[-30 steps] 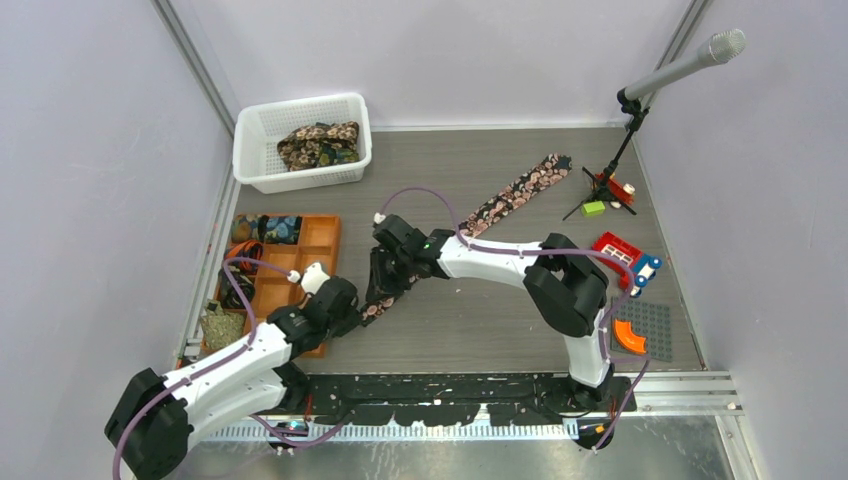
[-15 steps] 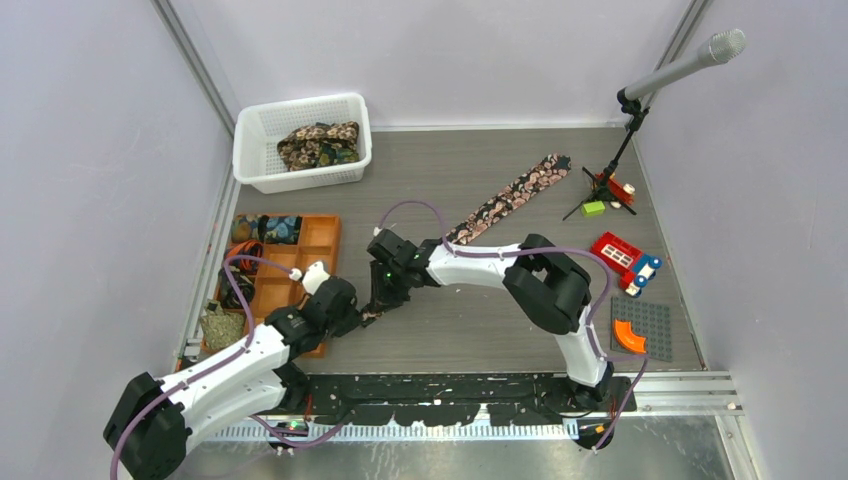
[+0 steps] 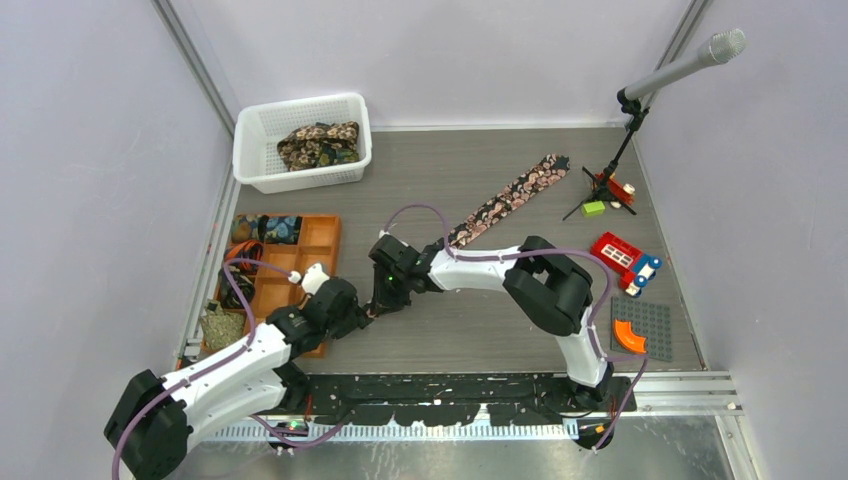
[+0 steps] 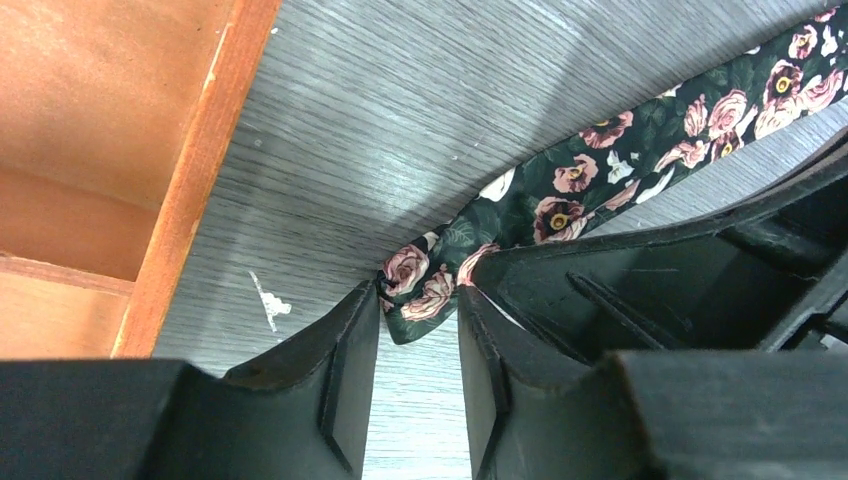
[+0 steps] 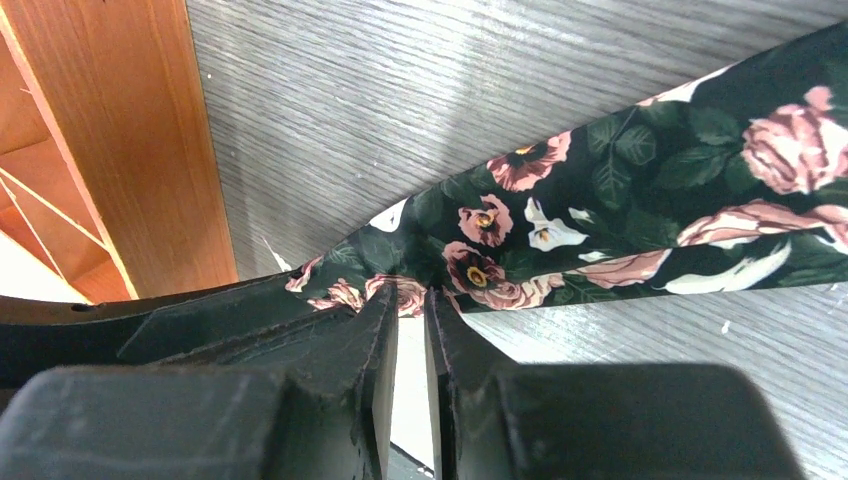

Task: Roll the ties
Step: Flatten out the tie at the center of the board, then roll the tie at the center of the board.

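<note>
A black tie [image 3: 510,198] with pink-cream flowers lies diagonally across the grey table, its narrow end near the orange tray [image 3: 322,238]. My right gripper [image 3: 383,300] is slightly open at that narrow end; in the right wrist view the fingertips [image 5: 445,300] are slightly apart at the fabric edge of the tie [image 5: 640,200]. My left gripper [image 3: 358,318] sits just beside it, open. In the left wrist view the tie's [image 4: 600,170] tip lies loose between the spread tips of the left gripper [image 4: 418,300]. The right gripper's black body fills that view's right side.
Rolled ties [image 3: 268,228] sit in the orange tray's back compartments. A white mesh basket [image 3: 255,140] at the back left holds more ties [image 3: 318,143]. At the right stand a microphone stand [image 3: 625,130], toy bricks [image 3: 625,260] and a grey baseplate [image 3: 650,325].
My left gripper has opened and let go of the tie's tip. The right gripper has moved down toward the table.
</note>
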### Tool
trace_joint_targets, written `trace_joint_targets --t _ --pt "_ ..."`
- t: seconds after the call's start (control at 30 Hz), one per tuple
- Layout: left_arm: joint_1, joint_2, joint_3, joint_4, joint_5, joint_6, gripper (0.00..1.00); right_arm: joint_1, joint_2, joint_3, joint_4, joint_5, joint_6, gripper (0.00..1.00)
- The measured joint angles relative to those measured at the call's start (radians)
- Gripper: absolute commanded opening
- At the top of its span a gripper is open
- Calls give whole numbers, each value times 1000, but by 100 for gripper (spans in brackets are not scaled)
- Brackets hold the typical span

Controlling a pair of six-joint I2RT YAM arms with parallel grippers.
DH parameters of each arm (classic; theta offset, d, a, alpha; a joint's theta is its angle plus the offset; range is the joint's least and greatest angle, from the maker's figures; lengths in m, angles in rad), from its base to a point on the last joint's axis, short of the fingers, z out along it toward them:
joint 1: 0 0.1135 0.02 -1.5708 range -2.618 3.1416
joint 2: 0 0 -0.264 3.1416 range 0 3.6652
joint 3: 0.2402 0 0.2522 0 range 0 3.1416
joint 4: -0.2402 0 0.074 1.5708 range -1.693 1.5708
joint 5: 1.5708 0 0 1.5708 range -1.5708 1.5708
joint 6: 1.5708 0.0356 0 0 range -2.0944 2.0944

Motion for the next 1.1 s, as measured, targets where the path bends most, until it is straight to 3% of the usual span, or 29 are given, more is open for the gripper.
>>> trace_joint_targets --t 0.37,0.77,1.1 --pt "0 27 -18 11 -5 -56 0 5 -18 -31 27 24 29 21" --pt "0 41 6 -3 5 16 0 8 -45 -41 16 27 0 22" --pt "0 -37 31 -121 4 85 0 11 -71 16 34 18 -21 22"
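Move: The tie's near end lies right between the left hand's parted fingers, about 1 cm below them. From there the strip runs outward to the right, its far end about 35 cm ahead and 43 cm to the right. The wooden tray's middle is some 6 cm ahead and 18 cm to the left, about 1 cm lower. For the right hand, the near end is some 3 cm left, 1 cm back and 1 cm lower. The tie's near end is pinched by the left fingers, which sink about 1 cm and close on it, then draw it back and to the left by just under 2 cm while rising slightly. The right fingers, still slightly parted, stay low on the strip beside them, then come off it, rising about 4 cm and swinging a little left over the tie. ##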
